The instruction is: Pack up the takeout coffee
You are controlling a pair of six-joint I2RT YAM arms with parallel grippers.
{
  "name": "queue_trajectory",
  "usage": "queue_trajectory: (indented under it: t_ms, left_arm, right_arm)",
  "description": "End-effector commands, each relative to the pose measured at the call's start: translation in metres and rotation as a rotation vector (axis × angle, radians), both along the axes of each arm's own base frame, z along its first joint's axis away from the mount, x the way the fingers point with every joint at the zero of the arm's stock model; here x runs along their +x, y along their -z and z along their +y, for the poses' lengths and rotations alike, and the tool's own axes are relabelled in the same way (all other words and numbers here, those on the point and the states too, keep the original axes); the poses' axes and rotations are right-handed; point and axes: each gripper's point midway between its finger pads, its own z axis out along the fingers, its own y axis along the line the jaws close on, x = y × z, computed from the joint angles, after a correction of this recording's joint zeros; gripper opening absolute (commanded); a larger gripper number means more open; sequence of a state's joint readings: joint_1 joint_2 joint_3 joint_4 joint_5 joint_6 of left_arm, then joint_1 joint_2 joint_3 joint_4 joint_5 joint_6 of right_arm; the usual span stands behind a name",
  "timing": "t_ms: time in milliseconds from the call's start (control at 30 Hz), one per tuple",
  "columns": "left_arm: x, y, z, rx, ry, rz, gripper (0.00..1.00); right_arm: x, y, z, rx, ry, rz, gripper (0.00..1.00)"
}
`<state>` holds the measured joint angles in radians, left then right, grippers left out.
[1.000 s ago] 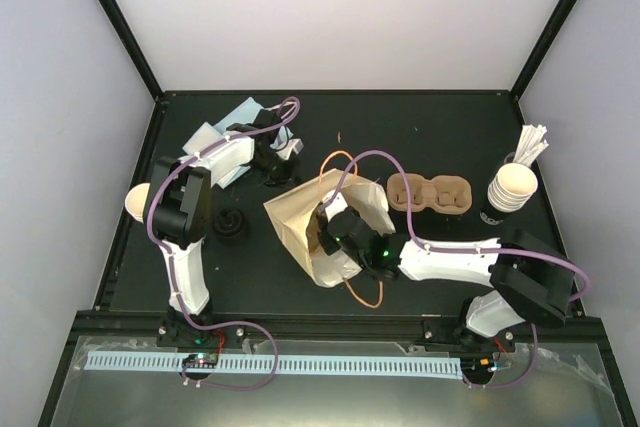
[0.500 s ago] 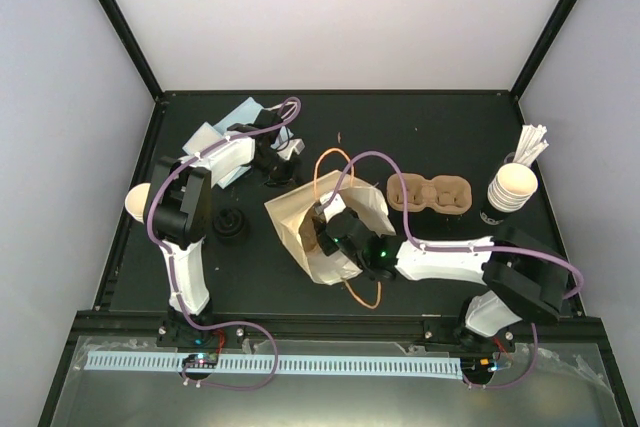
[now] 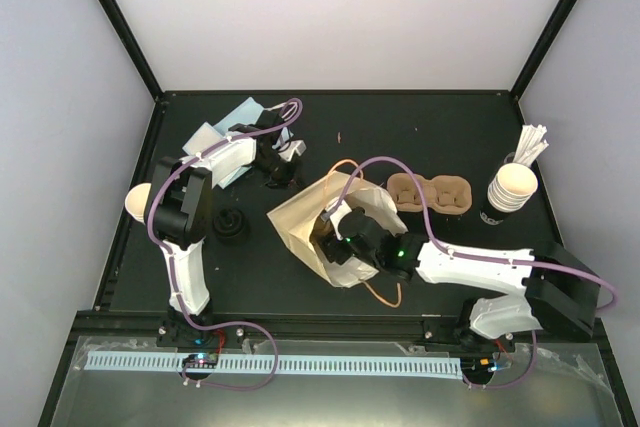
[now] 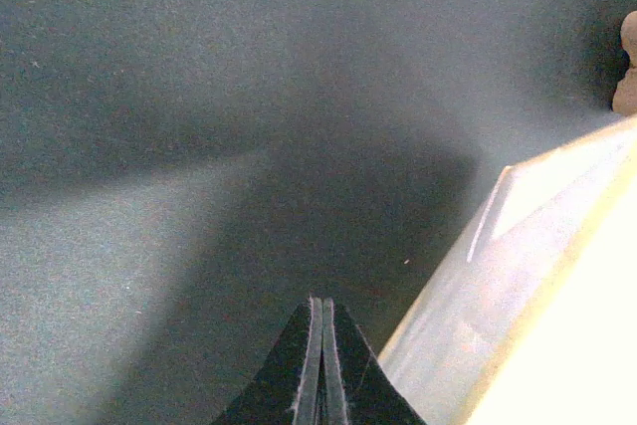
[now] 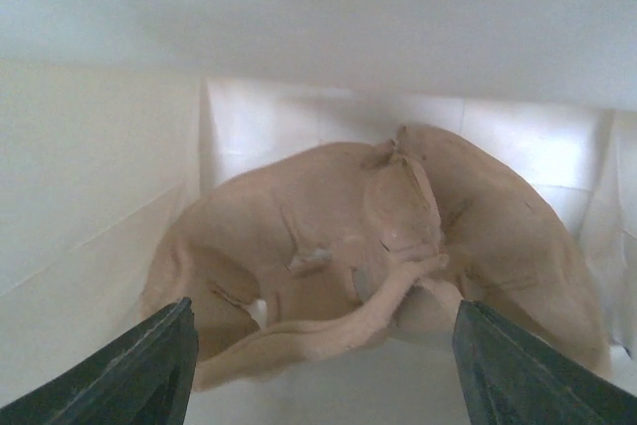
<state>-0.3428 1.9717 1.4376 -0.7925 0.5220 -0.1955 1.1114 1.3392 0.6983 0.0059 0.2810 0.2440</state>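
Observation:
The takeout coffee (image 3: 137, 200), a small cream cup, stands at the table's left edge, half hidden behind the left arm. A tan paper bag (image 3: 300, 215) stands open and upright mid-table. My right gripper (image 3: 338, 240) reaches into its mouth. In the right wrist view that gripper (image 5: 323, 365) is open, its fingers (image 5: 149, 365) wide apart and holding nothing. A brown pulp carrier (image 5: 378, 246) rests deep in the bag just ahead of it. My left gripper (image 3: 281, 173) is shut and empty above bare table, left of the bag's edge (image 4: 537, 276).
Another brown two-cup carrier (image 3: 430, 194) sits right of the bag. A nested cup stack with white sticks (image 3: 512, 187) stands at the far right. A black lid (image 3: 231, 225) lies near the left arm, and blue and white napkins (image 3: 225, 132) at back left.
My right arm has drawn back to the right, its elbow swinging toward the table's right edge. The bag has shifted and spread with it. The left arm has not moved.

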Motion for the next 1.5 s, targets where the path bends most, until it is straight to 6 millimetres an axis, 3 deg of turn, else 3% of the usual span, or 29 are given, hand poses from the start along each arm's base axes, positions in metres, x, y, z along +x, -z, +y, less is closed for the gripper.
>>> queue_trajectory:
  t_ms: [0,267,467,667,733,800,833,967,1033,1167,1333,1467]
  left_arm:
    - [0.003,-0.009,-0.007,-0.018,0.019,-0.011,0.02]
    - [0.004,-0.02,-0.006,-0.022,0.015,-0.041,0.02]
    - [0.006,-0.061,-0.004,-0.045,-0.007,-0.14,0.18]
    - [-0.002,-0.128,0.009,-0.033,-0.016,-0.32,0.47]
    - [-0.009,-0.148,0.015,-0.029,-0.014,-0.377,0.66]
    - [-0.017,-0.168,0.021,-0.035,-0.025,-0.444,0.93]
    - [-0.021,-0.179,0.025,-0.045,-0.038,-0.482,0.98]
    - [-0.025,-0.206,0.056,-0.058,-0.22,-0.596,0.99]
    - [-0.032,-0.226,0.058,-0.13,-0.205,-0.695,0.99]
    - [-0.064,-0.243,0.033,-0.297,-0.033,-0.709,0.99]
    - [-0.111,-0.268,-0.009,-0.31,0.201,-0.819,0.97]
    - [-0.134,-0.29,-0.025,-0.342,0.265,-0.901,0.93]
  right_arm:
    - [-0.018,-0.011,0.001,-0.014,-0.118,-0.003,0.74]
    - [-0.028,0.001,-0.004,-0.088,-0.174,0.039,0.69]
    - [-0.028,0.012,-0.007,-0.084,-0.153,0.048,0.68]
    - [-0.029,0.012,-0.006,-0.067,-0.16,0.045,0.68]
    - [-0.029,0.012,-0.006,-0.067,-0.159,0.042,0.68]
    - [-0.028,0.012,-0.006,-0.069,-0.16,0.038,0.68]
    - [-0.028,0.012,-0.005,-0.068,-0.162,0.036,0.68]
    - [-0.027,0.011,-0.005,-0.07,-0.161,0.026,0.68]
    - [-0.026,0.01,-0.004,-0.069,-0.159,0.024,0.68]
    - [-0.026,0.009,-0.003,-0.062,-0.158,0.026,0.68]
    - [-0.025,0.009,-0.003,-0.058,-0.155,0.022,0.68]
    - [-0.024,0.009,-0.003,-0.06,-0.155,0.018,0.67]
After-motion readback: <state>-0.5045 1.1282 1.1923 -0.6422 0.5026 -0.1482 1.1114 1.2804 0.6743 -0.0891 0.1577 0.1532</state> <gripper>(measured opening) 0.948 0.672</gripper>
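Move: The shut left fingers are low against the paper bag's far-left side; its middle is about 10 cm to their right, 7 cm back and 6 cm above. The black lids stand about 15 cm left of them and 9 cm back, slightly lower. Inside the bag, the cup carrier lies some 6 cm ahead of the right hand, 4 cm left and 4 cm below; the spare carrier is about 12 cm ahead of that hand, 20 cm right and 10 cm lower. Left rises about 23 cm, opening wide, and draws back 10 towards the bag's rim; open right backs off slightly. ##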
